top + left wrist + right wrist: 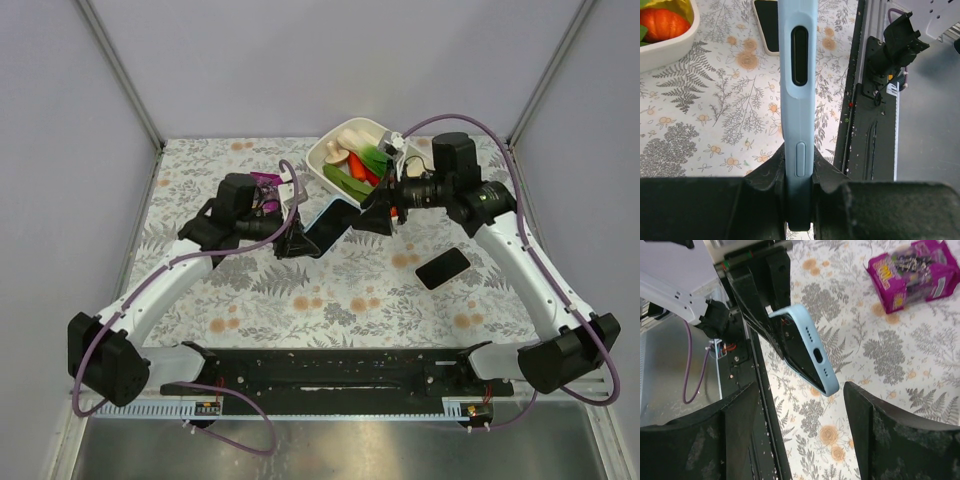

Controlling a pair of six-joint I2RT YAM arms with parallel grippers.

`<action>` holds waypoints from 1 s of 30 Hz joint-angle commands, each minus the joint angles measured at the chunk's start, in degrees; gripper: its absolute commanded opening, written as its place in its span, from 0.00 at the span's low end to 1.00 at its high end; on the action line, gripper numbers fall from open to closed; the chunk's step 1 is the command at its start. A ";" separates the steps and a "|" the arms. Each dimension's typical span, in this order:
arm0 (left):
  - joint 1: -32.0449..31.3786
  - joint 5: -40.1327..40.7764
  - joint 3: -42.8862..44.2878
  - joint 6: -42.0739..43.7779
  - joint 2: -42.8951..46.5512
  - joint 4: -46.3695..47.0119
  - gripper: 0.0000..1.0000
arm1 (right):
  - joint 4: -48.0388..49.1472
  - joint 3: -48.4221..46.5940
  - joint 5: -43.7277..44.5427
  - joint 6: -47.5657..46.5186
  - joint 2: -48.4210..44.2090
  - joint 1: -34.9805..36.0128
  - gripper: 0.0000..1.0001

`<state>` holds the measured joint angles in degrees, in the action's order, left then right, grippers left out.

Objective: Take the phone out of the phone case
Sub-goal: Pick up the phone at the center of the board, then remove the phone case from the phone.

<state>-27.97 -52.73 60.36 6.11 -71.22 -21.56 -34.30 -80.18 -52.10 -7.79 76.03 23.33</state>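
Observation:
The light-blue phone case [330,225] hangs on edge above the middle of the table, with my left gripper [297,240] shut on one end of it. In the left wrist view the case [800,75] runs straight out from between the fingers of that gripper [800,160], side button toward the camera. The right wrist view shows the case's free end [812,360] with its port holes and the phone's black face [797,352] inside the rim. My right gripper [800,390] stands open around that end without touching it, and sits just right of the case [380,215].
A white bowl [325,160] of toy vegetables stands behind the grippers. A purple snack packet [265,182] lies at the back left. A second black phone [442,268] lies flat on the table to the right. The black base rail [320,375] runs along the near edge.

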 commanded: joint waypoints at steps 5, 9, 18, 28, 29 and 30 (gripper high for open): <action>-0.95 4.91 3.36 4.70 3.54 -1.28 0.00 | 1.87 -10.34 -1.69 5.15 3.77 0.13 0.76; -1.92 6.06 3.27 5.14 3.90 -1.99 0.00 | 2.66 -12.45 -4.41 7.44 7.20 0.40 0.69; -2.53 2.72 4.07 6.46 3.19 -3.66 0.00 | 2.75 -9.91 -8.72 6.12 9.84 1.36 0.70; -2.80 1.31 4.07 6.99 2.14 -3.93 0.00 | 2.75 -7.01 -11.53 5.15 9.75 2.07 0.50; -2.97 1.66 4.07 7.25 1.96 -4.10 0.00 | 2.75 -6.92 -11.62 5.24 9.75 2.07 0.47; -3.06 1.93 4.15 7.51 1.79 -4.28 0.00 | 2.75 -6.92 -11.89 5.24 9.84 2.07 0.45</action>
<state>-30.50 -47.83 61.34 12.01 -70.13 -28.93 -32.77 -87.35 -61.23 -2.28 86.24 24.86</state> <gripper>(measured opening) 0.192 0.485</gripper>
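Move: To the right hand's left lies the phone in its blue case, its middle some 9 cm off, level ahead-to-back and about 3 cm lower. The left hand already pinches its lower end; from there the middle is roughly 5 cm right and 4 cm up. The vegetable basket sits some 25 cm ahead and 5 cm right of the right hand, 25 cm lower; the black phone lies about 22 cm to that hand's right, level fore-and-aft, 28 cm below. Arcing up by some 4.5 cm and forward about 3 cm, the open right hand then sinks and draws back again while easing left about 3 cm, towards the cased phone's raised end, its wrist tipping and turning counter-clockwise slightly. Its fingers close partway around the upper edge without shutting. The left hand keeps its pinch, lowering slightly and rolling about 5 degrees. ##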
